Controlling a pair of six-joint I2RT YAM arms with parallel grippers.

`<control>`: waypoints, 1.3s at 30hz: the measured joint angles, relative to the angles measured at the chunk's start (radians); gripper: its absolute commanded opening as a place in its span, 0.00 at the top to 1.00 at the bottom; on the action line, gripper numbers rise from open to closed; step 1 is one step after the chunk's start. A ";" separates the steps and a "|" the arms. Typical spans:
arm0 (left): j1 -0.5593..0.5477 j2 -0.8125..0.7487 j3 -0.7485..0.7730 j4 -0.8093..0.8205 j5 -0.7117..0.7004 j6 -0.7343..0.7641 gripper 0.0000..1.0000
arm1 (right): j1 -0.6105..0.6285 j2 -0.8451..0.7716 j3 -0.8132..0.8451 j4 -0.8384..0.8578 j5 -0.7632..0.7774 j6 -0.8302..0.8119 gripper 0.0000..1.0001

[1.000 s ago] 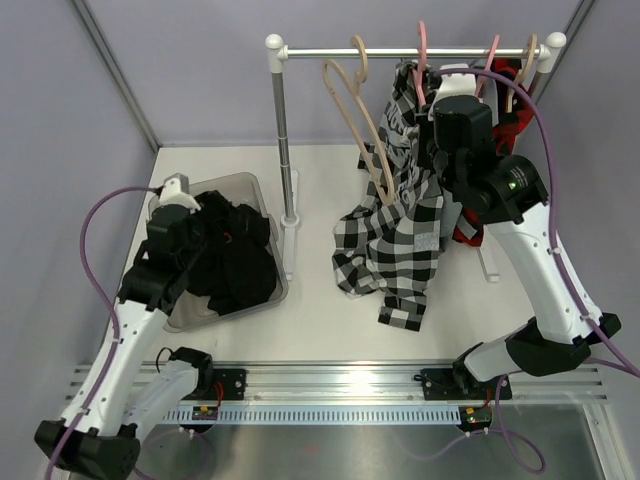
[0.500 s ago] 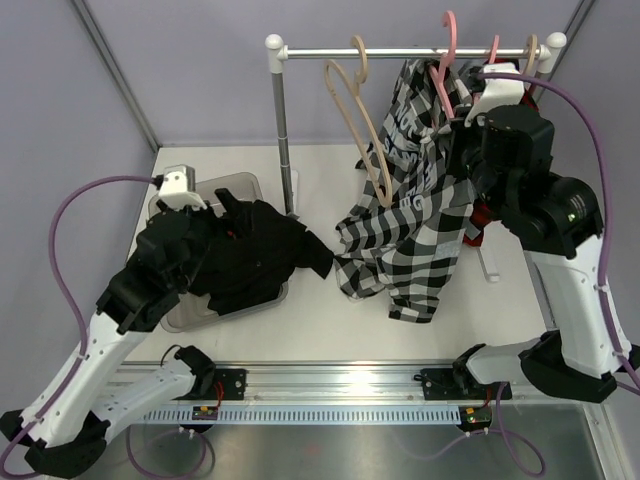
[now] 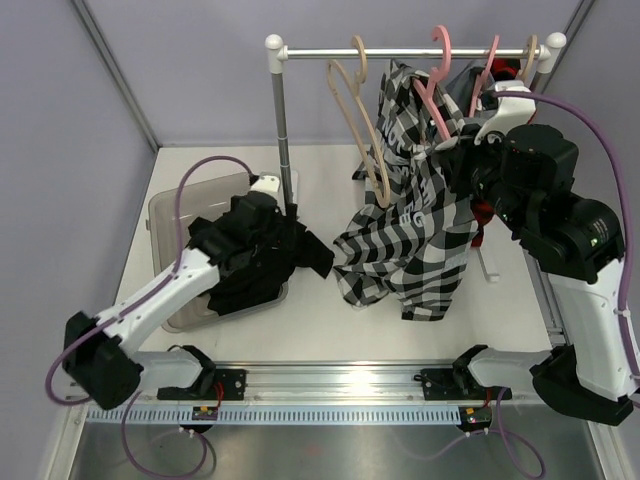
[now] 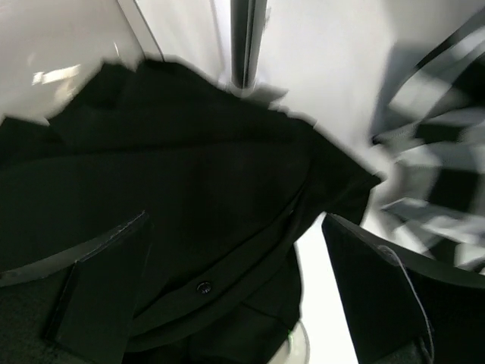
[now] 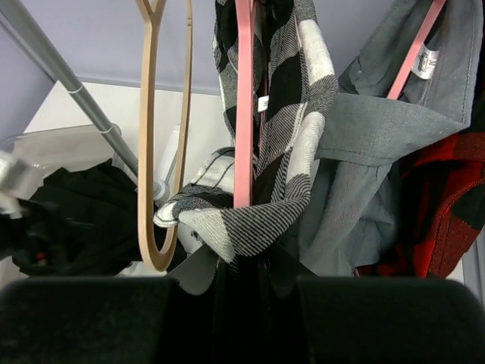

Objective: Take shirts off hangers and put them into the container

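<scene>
The black shirt [image 3: 250, 270] lies in the smoky container [image 3: 165, 215] and spills over its right rim onto the table. My left gripper [image 3: 270, 235] hovers over it, open; in the left wrist view its gripper [image 4: 235, 258] has black cloth [image 4: 189, 189] below and nothing pinched. My right gripper [image 3: 450, 150] is shut on the black-and-white plaid shirt [image 3: 410, 250] where it drapes on a pink hanger [image 3: 437, 95]. In the right wrist view the plaid cloth [image 5: 295, 83] and pink hanger [image 5: 244, 114] run down into the gripper [image 5: 250, 265]. The hem trails on the table.
An empty tan hanger [image 3: 355, 120] hangs on the metal rail [image 3: 320, 50]. A grey shirt [image 5: 379, 152] on a second pink hanger [image 5: 417, 45] and a red-and-black plaid shirt [image 5: 447, 197] hang at the right. The rack post [image 3: 283, 130] stands beside the container.
My left gripper swung right across the container, and the black shirt now spills over the right rim. My right gripper moved right, tilting the pink hanger and dragging the plaid shirt along.
</scene>
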 measured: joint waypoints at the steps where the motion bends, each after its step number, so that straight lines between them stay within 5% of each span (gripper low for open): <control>1: 0.000 0.045 -0.002 -0.007 0.000 0.006 0.01 | 0.000 -0.010 -0.004 0.000 -0.008 0.003 1.00; 12: -0.004 0.414 0.138 -0.018 -0.057 0.017 0.02 | 0.000 -0.170 -0.064 -0.020 -0.052 0.035 1.00; 15: -0.005 0.463 0.146 -0.023 -0.075 0.013 0.20 | 0.000 -0.198 -0.082 -0.028 -0.067 0.043 1.00; 19: -0.006 0.489 0.155 -0.048 -0.121 0.013 0.87 | 0.000 -0.218 -0.090 -0.029 -0.076 0.051 1.00; 21: -0.005 0.490 0.172 -0.063 -0.143 0.011 1.00 | 0.000 -0.230 -0.095 -0.029 -0.077 0.054 1.00; 28: -0.007 0.465 0.172 -0.038 -0.188 0.018 1.00 | 0.000 -0.259 -0.126 -0.029 -0.077 0.060 1.00; 39: 0.022 0.034 0.196 -0.002 -0.296 0.066 1.00 | 0.000 -0.259 -0.137 -0.030 -0.079 0.060 1.00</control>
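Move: The black shirt lies half out of the container, its middle about 3 cm ahead, 2 cm left and 13 cm below the open left hand. The container's middle is some 11 cm left, 3 cm ahead, 17 cm down; the rack's left post foot is 12 cm ahead, 4 cm right, 18 cm down. From the right hand, the rail is roughly 14 cm ahead, 12 cm up; the empty wooden hanger 8 cm ahead, 10 cm left, level. The left fingers shut on the black shirt after sinking about 11 cm and reaching 4 cm forward, the hand rolling and tipping down; they then haul the cloth nearly 20 cm up and 5 cm left, fingers tilting back up. The right hand keeps its grip on the pink hanger and checked shirt, drawing them about 7 cm back and 3 cm right, away from the rail, then holds. ##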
